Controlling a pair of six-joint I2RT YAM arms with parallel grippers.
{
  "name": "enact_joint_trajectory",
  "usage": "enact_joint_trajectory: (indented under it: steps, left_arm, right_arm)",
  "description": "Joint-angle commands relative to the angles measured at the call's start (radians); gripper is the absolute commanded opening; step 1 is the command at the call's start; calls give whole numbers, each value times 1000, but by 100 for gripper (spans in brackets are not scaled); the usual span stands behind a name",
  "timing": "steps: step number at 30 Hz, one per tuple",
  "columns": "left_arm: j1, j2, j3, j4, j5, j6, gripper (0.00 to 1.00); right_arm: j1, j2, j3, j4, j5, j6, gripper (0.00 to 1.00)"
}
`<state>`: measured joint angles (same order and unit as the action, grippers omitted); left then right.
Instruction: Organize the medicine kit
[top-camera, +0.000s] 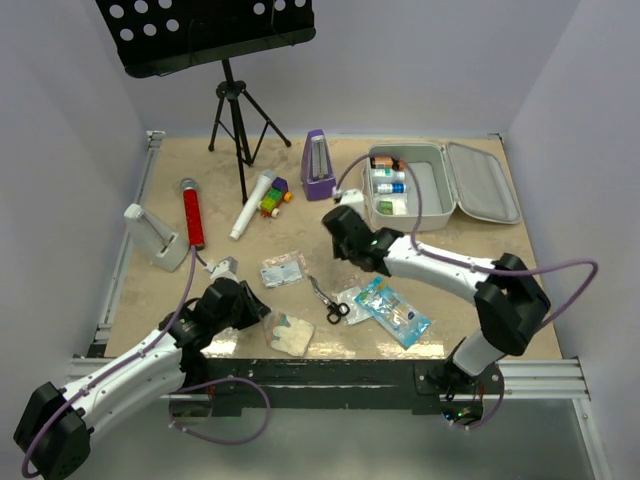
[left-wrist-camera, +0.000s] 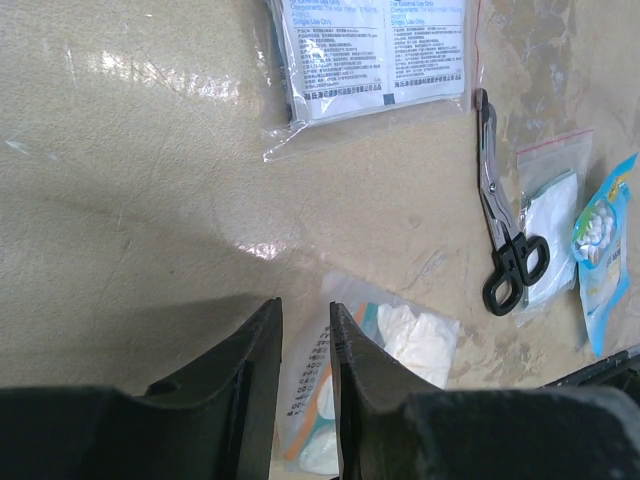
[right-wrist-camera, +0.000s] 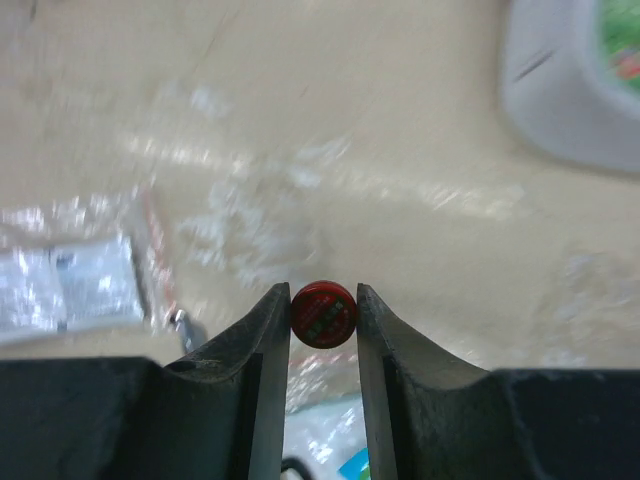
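The medicine kit (top-camera: 428, 186) lies open at the back right, white lid (top-camera: 484, 181) flat beside it and small bottles along its left side. Its corner (right-wrist-camera: 565, 90) shows blurred in the right wrist view. My right gripper (top-camera: 336, 220) (right-wrist-camera: 323, 300) hangs above the table left of the kit, shut on a small round red tin (right-wrist-camera: 323, 313). Low at the near left, my left gripper (top-camera: 258, 306) (left-wrist-camera: 305, 315) keeps a narrow gap between its fingers. It is just over the edge of a clear bag of white gloves; nothing is pinched.
Black-handled scissors (top-camera: 331, 301) (left-wrist-camera: 505, 235), a blue packet (top-camera: 396, 313) (left-wrist-camera: 605, 250), a small zip bag (left-wrist-camera: 550, 210) and a bag of sachets (top-camera: 282, 270) (left-wrist-camera: 375, 50) lie mid-table. A purple metronome (top-camera: 318, 165), music stand (top-camera: 235, 110), red tube (top-camera: 192, 215) and white holder (top-camera: 155, 238) stand farther back.
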<state>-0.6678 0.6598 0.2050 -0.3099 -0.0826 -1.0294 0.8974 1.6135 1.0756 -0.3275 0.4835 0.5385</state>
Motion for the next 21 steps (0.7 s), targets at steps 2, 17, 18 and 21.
enact_joint_trajectory:
  steps: [2,17,18,21]
  left_arm:
    - [5,-3,13,18,-8,12,30]
    - [7,18,25,12,-11,26,30]
    - [5,21,28,8,-16,29,30]
    - [5,21,28,2,-23,31,30]
  right_arm:
    - [-237,-107,121,39,75,-118,27]
    - [-505,221,291,163,-39,-115,25]
    - [-503,235,296,163,-45,-112,25]
    - [-503,263,299,169,-60,-109,26]
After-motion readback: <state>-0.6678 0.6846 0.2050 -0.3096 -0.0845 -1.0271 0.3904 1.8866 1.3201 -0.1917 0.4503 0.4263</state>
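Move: The right hand already holds a small round red piece; its goal, the green packet in the near-left corner of the open box, lies about 20 cm ahead, 16 cm to its right and 7 cm below. The blue-white bottle stands some 25 cm ahead and 17 cm right, the larger white bottle roughly 4 cm beyond it. From the left hand, the green packet is about 33 cm ahead and 36 cm right, nearly level. Right hand carries the red piece about 18 cm forward, 15 cm right, arching up then down above the green packet. ##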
